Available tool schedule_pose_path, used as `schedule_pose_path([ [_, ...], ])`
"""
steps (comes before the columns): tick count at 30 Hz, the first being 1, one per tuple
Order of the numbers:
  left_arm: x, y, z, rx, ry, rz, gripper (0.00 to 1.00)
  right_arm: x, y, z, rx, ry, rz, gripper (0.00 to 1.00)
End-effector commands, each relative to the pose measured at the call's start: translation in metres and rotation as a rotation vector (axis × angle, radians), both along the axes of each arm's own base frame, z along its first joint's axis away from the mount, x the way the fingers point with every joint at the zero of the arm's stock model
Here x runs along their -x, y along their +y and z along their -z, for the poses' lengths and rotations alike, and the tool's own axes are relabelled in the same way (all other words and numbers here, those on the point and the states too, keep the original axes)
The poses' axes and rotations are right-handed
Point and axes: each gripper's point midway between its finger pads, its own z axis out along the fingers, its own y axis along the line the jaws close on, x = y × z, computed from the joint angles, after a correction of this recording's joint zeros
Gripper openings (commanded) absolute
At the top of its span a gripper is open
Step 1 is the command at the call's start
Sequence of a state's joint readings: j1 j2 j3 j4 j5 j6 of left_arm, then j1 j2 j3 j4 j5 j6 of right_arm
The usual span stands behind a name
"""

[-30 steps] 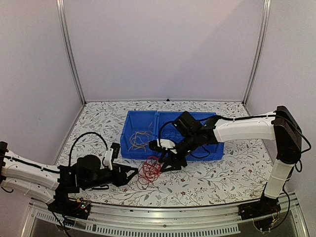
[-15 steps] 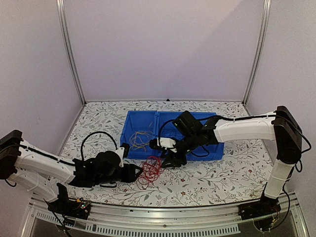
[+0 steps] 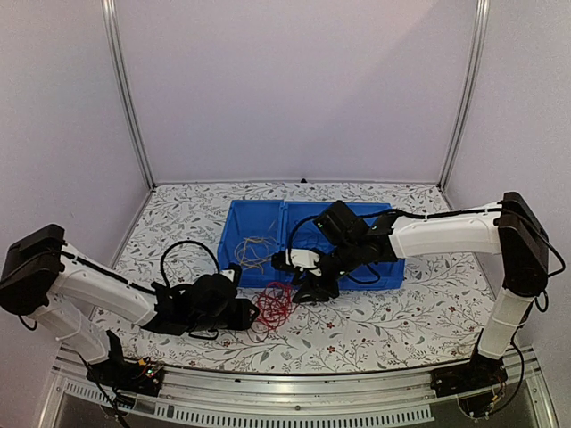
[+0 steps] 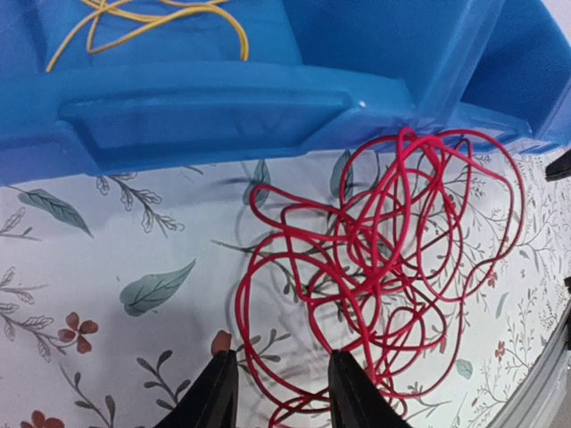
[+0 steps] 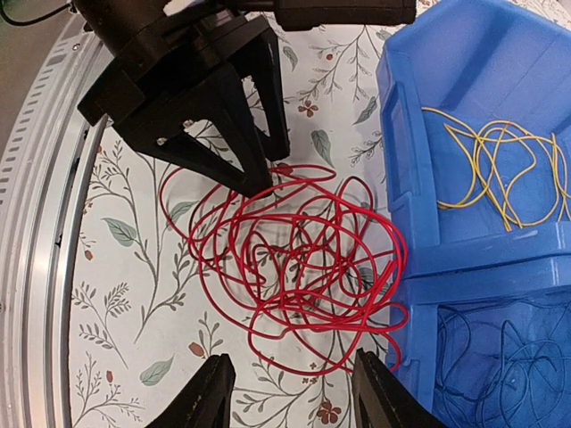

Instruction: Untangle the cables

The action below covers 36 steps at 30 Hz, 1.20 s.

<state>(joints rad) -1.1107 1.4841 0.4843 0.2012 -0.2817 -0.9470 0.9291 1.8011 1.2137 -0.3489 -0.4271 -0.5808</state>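
Note:
A tangle of red cables (image 3: 274, 304) (image 4: 384, 259) (image 5: 294, 259) lies on the table against the front of the blue bin (image 3: 268, 204) (image 4: 205, 102) (image 5: 403, 134). Yellow-tan cables (image 3: 254, 252) (image 4: 152, 22) (image 5: 500, 169) rest in the bin's left compartment. Dark blue cables (image 5: 500, 357) fill the right one. My left gripper (image 3: 253, 313) (image 4: 283, 358) (image 5: 268, 171) is low at the tangle's left edge, its jaws apart, with red loops running between the fingers. My right gripper (image 3: 303, 290) (image 5: 294, 358) hovers open over the tangle's right side, holding nothing.
The bin's front wall stands directly behind the red tangle. The floral tablecloth (image 3: 384, 321) spreads to either side of it. A metal rail (image 3: 294, 392) (image 5: 45, 223) runs along the near table edge. Black arm cables loop above both wrists.
My left arm has come down to the red tangle, and its jaws have narrowed around some loops. The right arm has hardly moved.

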Motion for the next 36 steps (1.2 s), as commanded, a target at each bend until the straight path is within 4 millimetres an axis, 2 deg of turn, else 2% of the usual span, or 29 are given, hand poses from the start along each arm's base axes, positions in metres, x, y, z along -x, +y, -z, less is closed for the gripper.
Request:
schedule_pose_path([
  [1, -0.014, 0.005, 0.006, -0.029, 0.001, -0.050, 0.34, -0.002, 0.000, -0.012, -0.032, -0.036, -0.003, 0.49],
  [6, -0.025, 0.001, 0.008, -0.012, -0.020, -0.057, 0.29, -0.001, -0.001, -0.010, -0.030, -0.032, -0.004, 0.49],
  [13, -0.033, -0.019, -0.008, -0.031, -0.116, 0.033, 0.00, -0.002, 0.000, -0.014, -0.037, -0.036, -0.004, 0.50],
  [15, -0.030, -0.022, -0.023, -0.033, -0.171, 0.065, 0.00, -0.004, 0.000, -0.021, -0.043, -0.048, 0.004, 0.51],
  [17, -0.024, -0.027, -0.047, -0.038, -0.259, 0.103, 0.00, -0.007, 0.001, -0.032, -0.059, -0.068, 0.014, 0.54],
  [20, -0.005, -0.040, -0.096, -0.039, -0.433, 0.213, 0.00, -0.013, 0.003, -0.063, -0.114, -0.088, 0.042, 0.61],
  [24, 0.022, -0.057, -0.145, -0.028, -0.587, 0.366, 0.00, -0.015, 0.009, -0.104, -0.186, -0.083, 0.040, 0.70],
  [30, 0.030, -0.063, -0.176, -0.054, -0.651, 0.403, 0.00, -0.007, 0.019, -0.141, -0.256, -0.043, 0.001, 0.72],
  [33, 0.030, -0.066, -0.184, -0.056, -0.661, 0.398, 0.00, 0.002, 0.020, -0.150, -0.277, -0.010, -0.034, 0.74],
  [36, 0.030, -0.068, -0.188, -0.077, -0.672, 0.393, 0.00, 0.001, 0.016, -0.151, -0.262, 0.007, -0.023, 0.74],
])
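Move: The red cable tangle is centred about 2 cm ahead of the left hand, 5 cm to its right and 3 cm below, so its near strands are almost at the fingertips. The yellow cable in its bin lies some 19 cm ahead of the left hand, 1 cm to its left. From the right hand the tangle is roughly 6 cm left, level fore and aft, 9 cm below; the blue cables' bin is about 17 cm ahead and 2 cm right. Ease the left gripper a couple of centimetres forward and slightly down into the red tangle's left side and shut its half-open fingers on a strand. Then lift it about 18 cm, drawing rightward and back while the fingers swing up some 35 degrees and turn clockwise. As the left rises, raise the empty right gripper about 14 cm off the tangle, opening it wider. ##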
